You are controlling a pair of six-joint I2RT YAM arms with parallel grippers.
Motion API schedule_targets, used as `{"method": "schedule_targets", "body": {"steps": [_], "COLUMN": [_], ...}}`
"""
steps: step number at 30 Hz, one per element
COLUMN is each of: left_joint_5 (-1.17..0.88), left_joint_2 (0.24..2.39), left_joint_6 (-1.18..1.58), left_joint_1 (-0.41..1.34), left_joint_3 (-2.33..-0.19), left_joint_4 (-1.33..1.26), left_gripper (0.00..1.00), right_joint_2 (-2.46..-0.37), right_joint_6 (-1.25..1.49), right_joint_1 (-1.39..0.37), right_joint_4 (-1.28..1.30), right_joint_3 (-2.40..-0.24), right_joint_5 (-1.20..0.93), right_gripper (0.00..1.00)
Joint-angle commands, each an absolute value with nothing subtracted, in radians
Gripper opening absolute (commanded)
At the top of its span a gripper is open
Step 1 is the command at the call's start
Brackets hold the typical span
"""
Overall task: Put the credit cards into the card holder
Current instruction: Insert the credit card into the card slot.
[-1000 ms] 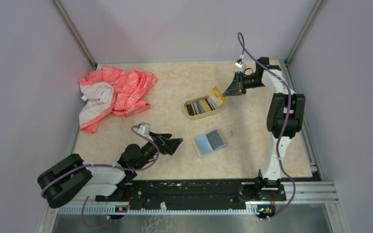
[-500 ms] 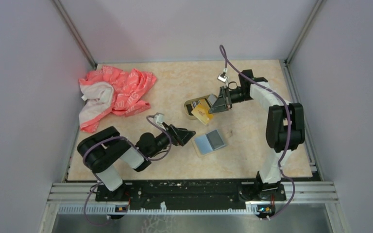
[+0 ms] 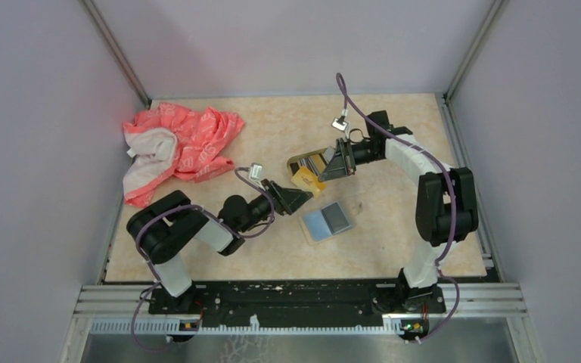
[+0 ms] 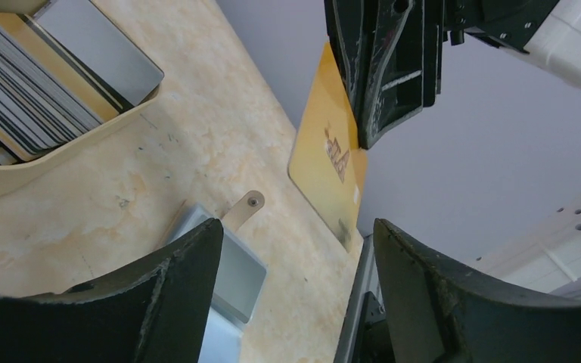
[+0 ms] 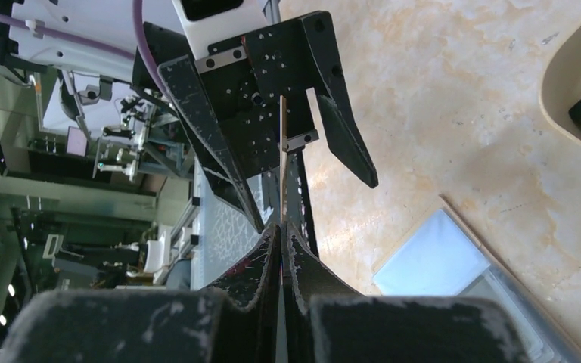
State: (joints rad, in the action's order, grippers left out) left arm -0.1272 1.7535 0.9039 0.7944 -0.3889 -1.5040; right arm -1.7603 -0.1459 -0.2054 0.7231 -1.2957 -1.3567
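My right gripper (image 3: 322,171) is shut on a tan-yellow credit card (image 3: 305,179), holding it on edge in the air just in front of the tan box of cards. In the right wrist view the card (image 5: 281,151) runs edge-on out of my right gripper (image 5: 281,225). My left gripper (image 3: 300,196) stands open at the card's free end, one finger on each side, not touching it. In the left wrist view the card (image 4: 325,151) hangs above my left gripper (image 4: 296,227). The box (image 4: 15,181) has striped card edges inside. The open card holder, with a pale blue half (image 3: 316,221) and a grey half (image 3: 336,217), lies flat on the table.
A pink and white cloth (image 3: 181,147) is bunched at the back left. The card holder has a tan snap tab (image 4: 246,204). Grey walls close the table on three sides, and a black rail (image 3: 295,291) runs along the near edge.
My right arm carried the tan-yellow card from beside the tan box down and left. My left arm swung up and right to meet it, and its jaws narrowed slightly.
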Motion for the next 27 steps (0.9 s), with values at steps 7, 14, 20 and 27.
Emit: {"method": "schedule_targets", "body": {"steps": [7,14,20,27], "left_joint_5": [-0.214,-0.275,-0.337,-0.465], "left_joint_2": [1.753,1.753,1.7,1.547], "left_joint_6": [1.019,1.016,0.955,0.814], "left_joint_1": [0.737,0.706,0.702,0.703], "left_joint_3": [-0.451,-0.449,-0.379,-0.279], "left_joint_4": [-1.793,-1.793,-1.793,-1.792], "left_gripper": [0.49,0.0,0.0,0.0], "right_joint_2": [-1.722,-1.733,-1.67,-1.529], "right_joint_6": [-0.192,-0.31,-0.547,-0.708], "right_joint_1": [-0.254,-0.273,-0.279,-0.392], "right_joint_4": [0.716,0.811,0.935,0.835], "right_joint_3": [-1.302,-1.328,-1.348,-1.188], "right_joint_5": [-1.376,-1.331,-1.256,-1.213], "right_gripper": [0.0,0.0,0.56,0.68]}}
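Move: The orange card, pinched in my right fingers, has its middle about 4 cm to the left of that hand, 1 cm back and 1 cm below. From my open left hand the card's middle is some 4 cm ahead, 1 cm right and 2 cm up. Below my left hand, the card holder lies roughly 6 cm back, 6 cm right and 15 cm down; the box of cards lies about 9 cm ahead, 3 cm right and 14 cm down. I hand the card over in mid-air: my left hand eases up about 2 cm and slightly forward around its free end and shuts on it, while my right brings it about 1 cm left and back, then dips. Only then do my right fingers open and let go, that hand drawing back about 3 cm and turning some 20 degrees; my left, still pinching, pulls back about 3.5 cm and a little left. ##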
